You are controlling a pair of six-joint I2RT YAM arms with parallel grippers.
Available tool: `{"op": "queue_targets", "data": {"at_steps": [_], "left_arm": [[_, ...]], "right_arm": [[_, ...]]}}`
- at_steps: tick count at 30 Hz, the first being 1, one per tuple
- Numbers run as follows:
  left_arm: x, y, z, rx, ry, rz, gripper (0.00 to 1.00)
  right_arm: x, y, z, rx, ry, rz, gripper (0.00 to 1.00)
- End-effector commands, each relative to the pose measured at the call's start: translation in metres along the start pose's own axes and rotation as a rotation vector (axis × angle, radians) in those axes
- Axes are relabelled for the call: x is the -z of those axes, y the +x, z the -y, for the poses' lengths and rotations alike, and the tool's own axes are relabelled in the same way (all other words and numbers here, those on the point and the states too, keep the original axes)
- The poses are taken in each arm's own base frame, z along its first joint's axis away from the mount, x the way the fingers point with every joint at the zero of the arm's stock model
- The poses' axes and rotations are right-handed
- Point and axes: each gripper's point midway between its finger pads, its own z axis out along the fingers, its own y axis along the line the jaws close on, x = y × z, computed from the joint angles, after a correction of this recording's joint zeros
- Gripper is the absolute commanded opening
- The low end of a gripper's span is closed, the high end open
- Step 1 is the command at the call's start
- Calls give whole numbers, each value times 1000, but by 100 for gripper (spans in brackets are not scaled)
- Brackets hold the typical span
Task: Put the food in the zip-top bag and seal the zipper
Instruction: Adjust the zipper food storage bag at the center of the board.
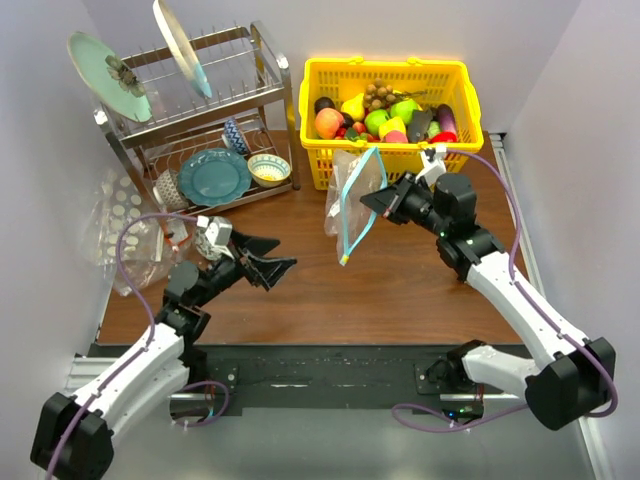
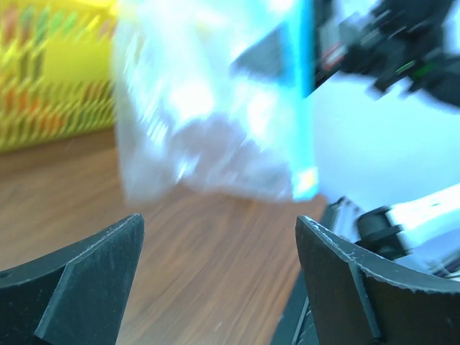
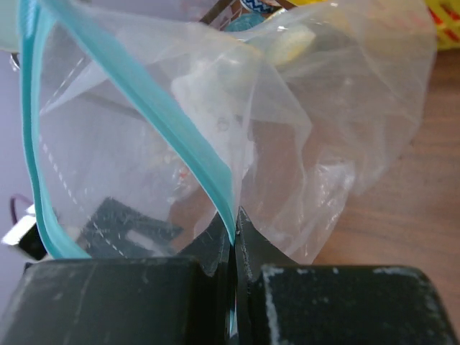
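The zip-top bag [image 1: 352,190] hangs above the wooden table in front of the basket, its mouth gaping. My right gripper [image 1: 374,203] is shut on the teal zipper [image 1: 358,215] strip, pinching it between the fingertips [image 3: 234,228]. In the right wrist view the clear bag [image 3: 330,129] sags to the right and the zipper [image 3: 144,93] loops up to the left. My left gripper [image 1: 276,263] stands open to the bag's left, nothing between its fingers. From the left wrist view the bag [image 2: 208,108] is blurred ahead of the open gripper [image 2: 219,241]. The food [image 1: 385,115] lies piled in the yellow basket [image 1: 330,165].
A metal dish rack [image 1: 200,110] with plates, a teal plate [image 1: 214,175] and a small bowl [image 1: 269,169] stands at the back left. Crinkled clear plastic with white dots [image 1: 125,215] lies by the left wall. The yellow basket [image 2: 50,86] shows at the left wrist view's upper left.
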Motion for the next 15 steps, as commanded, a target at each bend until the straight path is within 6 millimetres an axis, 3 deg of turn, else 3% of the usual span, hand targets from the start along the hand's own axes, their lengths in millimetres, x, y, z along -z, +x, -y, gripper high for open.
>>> {"op": "queue_targets", "data": {"at_steps": [1,2,3,5,6,7,9,11,12,15], "left_arm": [[-22,-51,43,-20,90,63,91],[-30,-45,45,-7,84,34,91],[-37,-56,51,-20,86,42,91],[-51,-45,47,-2,42,-12,90],[-58,-55,54,-17,47,-3,90],[-64,-49,53,-9,17,-30,90],[-81,-56,55,-26,-15,-46,89],[-94,-41,48,-33,-96,-110,89],[-102,-55,55,-64,-100,-94,89],[-121,-51,52,-103,-186,-130,88]], "right_arm": [[8,3,0,-154,31,24,0],[7,5,6,-166,55,22,0],[6,8,10,-175,70,13,0],[5,15,17,-176,83,-4,0],[4,16,19,-178,89,-3,0],[4,18,23,-184,102,-4,0],[5,19,29,-183,123,6,0],[5,21,35,-180,145,5,0],[5,21,36,-175,150,9,0],[5,21,40,-160,172,8,0]]}}
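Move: The zip-top bag's middle hangs about 14 cm to the left hand's right, 10 cm ahead and some 3 cm above that hand's open fingers. The yellow basket is roughly 28 cm ahead and 22 cm right of the left hand, and the bowl on the rack about 19 cm ahead and 4 cm to its left. From the right hand, the bag's middle lies some 4 cm to the left, level fore and aft, about 3 cm lower; the basket is 18 cm ahead and 6 cm right. The right fingers keep their shut pinch on the bag's zipper rim, lowering it about 5 cm and tipping some 10 degrees further down. Wide open, the left hand rises about 8 cm early on while swinging roughly 10 cm right towards the bag's left side, easing slightly forward; it ends close to the plastic, a touch not discernible. ##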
